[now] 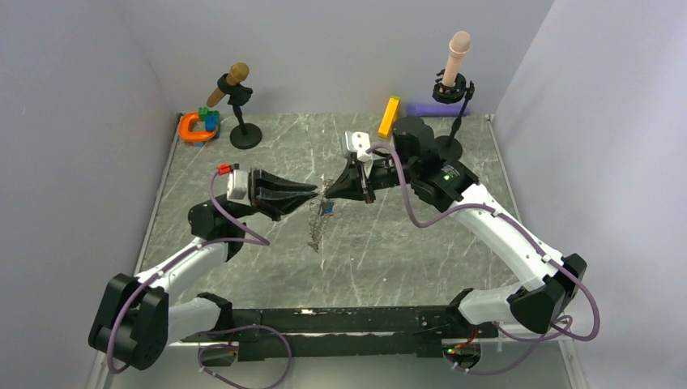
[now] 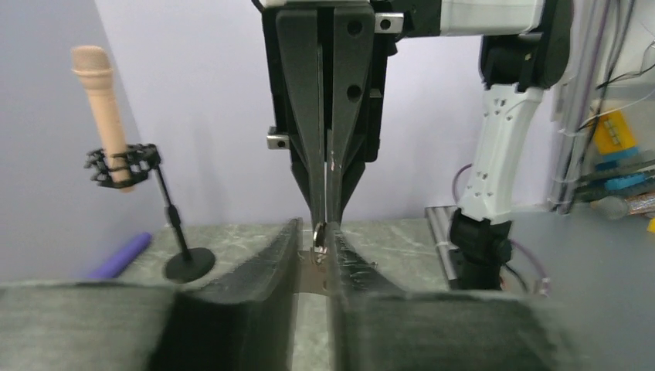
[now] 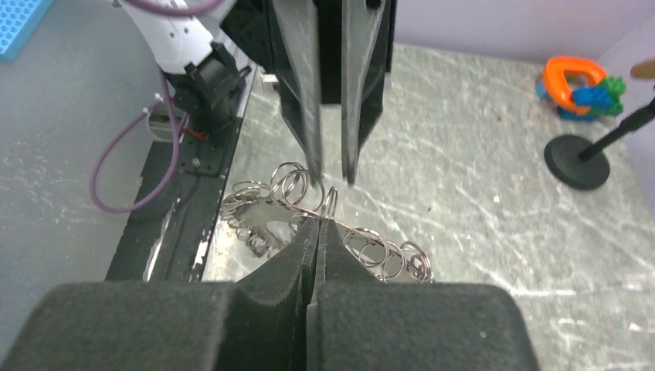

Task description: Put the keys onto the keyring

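The keyring (image 1: 315,227) is a grey metal ring fringed with small loops, and it hangs in the air between the two grippers. My right gripper (image 3: 318,222) is shut on one of its loops, with the rest of the keyring (image 3: 263,209) spreading to either side below. My left gripper (image 3: 330,176) faces it tip to tip, its jaws a narrow gap apart around the pinched loop (image 2: 317,232) without clamping it. A small blue key (image 1: 328,209) shows just under the right gripper (image 1: 326,190). Whether it is on the ring I cannot tell. No other keys are in view.
An orange C-shaped toy with coloured bricks (image 1: 197,127) lies at the back left, beside a microphone stand (image 1: 245,134). A yellow block (image 1: 389,116), a purple piece (image 1: 433,109) and a second microphone stand (image 1: 448,146) are at the back right. Walls enclose three sides.
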Controlling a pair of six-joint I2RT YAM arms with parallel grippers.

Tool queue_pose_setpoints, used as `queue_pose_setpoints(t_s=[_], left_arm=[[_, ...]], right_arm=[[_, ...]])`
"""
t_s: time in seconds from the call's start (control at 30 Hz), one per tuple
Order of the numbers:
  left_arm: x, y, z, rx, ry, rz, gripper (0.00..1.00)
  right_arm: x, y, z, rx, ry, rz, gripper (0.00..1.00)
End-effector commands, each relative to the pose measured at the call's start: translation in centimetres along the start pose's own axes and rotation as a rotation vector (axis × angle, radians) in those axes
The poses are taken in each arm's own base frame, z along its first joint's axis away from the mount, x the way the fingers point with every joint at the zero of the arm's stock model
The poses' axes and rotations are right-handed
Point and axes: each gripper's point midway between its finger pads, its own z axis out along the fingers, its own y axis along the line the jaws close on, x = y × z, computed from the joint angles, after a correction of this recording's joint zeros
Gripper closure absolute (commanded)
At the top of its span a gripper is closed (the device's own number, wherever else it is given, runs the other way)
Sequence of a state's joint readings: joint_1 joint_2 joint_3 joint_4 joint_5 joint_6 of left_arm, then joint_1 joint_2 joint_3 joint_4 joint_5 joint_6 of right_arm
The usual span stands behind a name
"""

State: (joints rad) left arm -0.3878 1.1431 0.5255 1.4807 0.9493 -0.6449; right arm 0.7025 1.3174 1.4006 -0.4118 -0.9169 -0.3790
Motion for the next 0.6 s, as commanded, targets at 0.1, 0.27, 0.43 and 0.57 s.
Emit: queue_pose_setpoints(t_s=[0.1,0.27,0.43,0.57], left_arm=[[-1.7,-0.2,-0.7,-0.003,0.063,0.123,0.41],[-0.4,0.5,-1.2,-0.009,0.210,0.200,0.36],[1.5,1.4,-2.0,-0.016,0.374,0.277,0.36],[2.9,1.1,-1.8,-0.003,0.449,0.313,0.37]], right_arm=[[1.3,-0.7,-2.1,0.038,0.097,-0.047,1.00],[3.6,0.0,-2.8,0.004,0.207,-0.067,1.00],[5.6,0.5,-3.9,-0.038,0.330,-0.087,1.00],[6.7,0.3,-4.8,-0.065,0.434,-0.076,1.00]])
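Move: The right fingers already pinch the keyring at its upper rim; its middle hangs roughly 6 cm below this hand, about 1 cm back and 1 cm to its left. The blue-tagged key hangs by the grip, some 4 cm below and 2 cm back of the right hand. From the left hand, whose fingers have already begun to part, the keyring's middle lies about 3 cm to the right, 1 cm back and 7 cm below. Down about 6 cm and to the right nearly 5, the right hand carries the keyring away from the left, keeping its pinch while its fingers tip some 20 degrees farther downward. The left fingers spread wide beside the rim; that hand eases a little left, then slightly forward, its upward-tilted fingers dropping towards level. ##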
